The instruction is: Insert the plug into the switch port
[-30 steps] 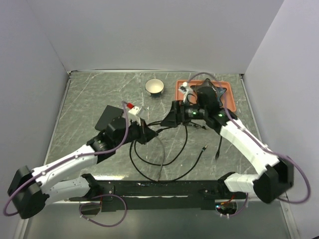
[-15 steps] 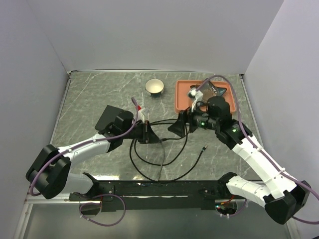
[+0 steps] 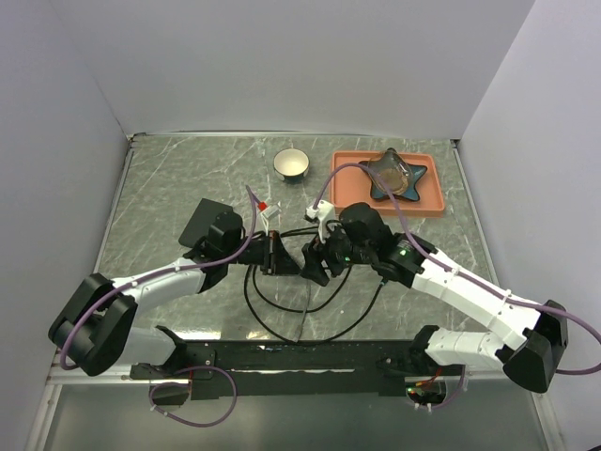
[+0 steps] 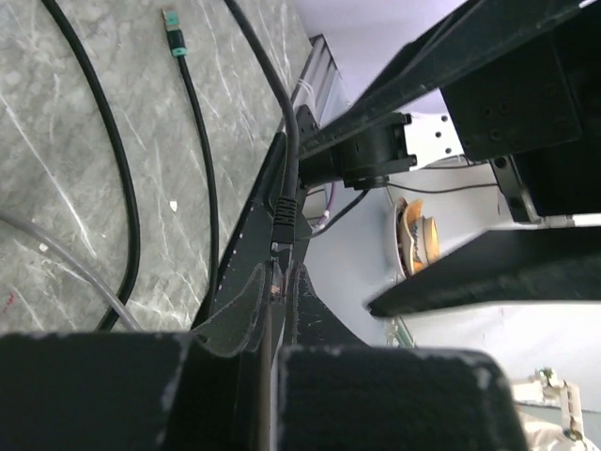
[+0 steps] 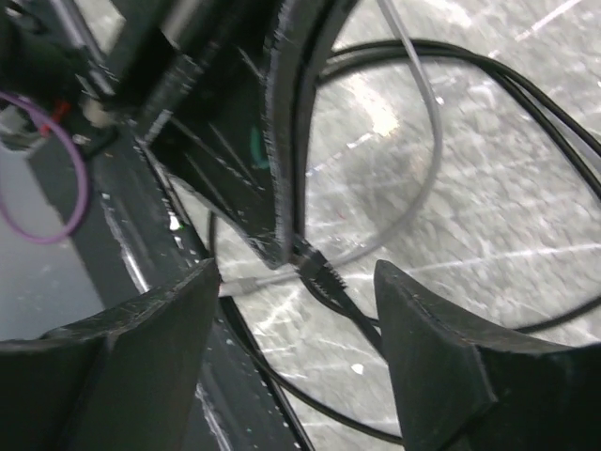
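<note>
My left gripper is shut on the plug of a black cable, which loops over the marble table. In the left wrist view the fingertips pinch the plug, and its cable runs up and away. The black switch lies flat behind the left arm, which partly covers it; its port does not show. My right gripper faces the left one from the right. It is open, and in the right wrist view the plug's ribbed boot lies between its fingers without touching them.
A white bowl stands at the back centre. An orange tray at the back right carries a dark star-shaped dish. A loose green-tipped cable end lies on the table. A black rail runs along the near edge.
My right gripper has moved toward the near edge, to just right of the left gripper, its jaws narrowing a little. The left gripper keeps its hold on the plug and has barely moved over the last half second.
</note>
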Tool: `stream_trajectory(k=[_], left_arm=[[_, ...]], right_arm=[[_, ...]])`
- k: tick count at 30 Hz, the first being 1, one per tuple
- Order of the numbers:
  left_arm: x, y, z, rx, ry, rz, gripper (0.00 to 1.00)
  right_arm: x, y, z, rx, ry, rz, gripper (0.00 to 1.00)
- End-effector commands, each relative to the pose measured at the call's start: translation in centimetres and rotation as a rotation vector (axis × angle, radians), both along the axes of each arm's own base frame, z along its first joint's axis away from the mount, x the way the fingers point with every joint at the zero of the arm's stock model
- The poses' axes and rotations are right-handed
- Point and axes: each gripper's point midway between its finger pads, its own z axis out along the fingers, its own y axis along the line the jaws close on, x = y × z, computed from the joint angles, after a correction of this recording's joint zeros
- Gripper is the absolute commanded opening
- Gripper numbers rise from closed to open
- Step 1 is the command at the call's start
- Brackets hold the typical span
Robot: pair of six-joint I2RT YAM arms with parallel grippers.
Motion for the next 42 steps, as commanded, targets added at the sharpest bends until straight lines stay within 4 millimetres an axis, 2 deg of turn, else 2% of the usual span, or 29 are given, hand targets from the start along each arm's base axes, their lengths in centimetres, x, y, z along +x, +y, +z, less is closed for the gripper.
stream_trajectory(k=[1,20,22,27,31,36,39,40,42], left_arm=[[-0.7,0.2,1.9,-0.066,-0.071,-0.048,0.01],[-0.6,1.2,2.0,-0.052,-0.09,-0.013,0.01],[-0.6,1.2,2.1,-0.052,-0.088,-0.013,0.01],[-0.6,1.2,2.1,-0.051,-0.09,-0.01,0.01],[-0.6,1.2,2.1,-0.05,-0.088,-0.01,0.01],[-0.5,1.1,1.7,-0.045,-0.078,-0.016,0.01],[-0.4,1.0,1.4,-0.042,-0.069,-0.017,0.01],[-0.4,1.0,1.4,-0.042,-0.068,-0.015,0.01],[-0.2,1.0,1.3,-0.034,-0.067,-0.006,0.01]], right_arm=[[0.8,-0.4,1.1,-0.023,-0.093,-0.035,0.72],[-0.6,0.4,-1.0,-0.158,-0.163,-0.019,0.64],[0.0,0.1,-1.3,-0.19,-0.171,-0.051,0.61],[0.3,0.4,-1.8,-0.228,-0.181,-0.064,0.52],[0.7,0.3,-1.8,-0.251,-0.205,-0.094,0.37],[0.5,0.7,-1.3,-0.247,-0.234,-0.099,0.33],[0.8,0.8,-0.6,-0.223,-0.262,-0.12,0.21],[0.8,0.8,-0.4,-0.216,-0.271,-0.122,0.12],[0.8,0.8,0.0,-0.199,-0.281,-0.126,0.03]])
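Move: My left hand still pinches the plug, its boot and black cable sticking out about 1 cm to the right of its pads. From my right hand the plug lies some 4 cm below and 2 cm to the left, about level fore and aft. The grey cable lies right under the plug, about 16 cm down on the table. From my left hand the black box is some 18 cm ahead, 25 cm to the left and 15 cm down. I sink my right hand about 4 cm onto the plug's boot, tipping its fingers some 15 degrees steeper downward and closing them from wide to roughly a third open, so that the tips come in from both sides of the boot. My left hand keeps its pinch on the plug and only eases about 1 cm to the left. ##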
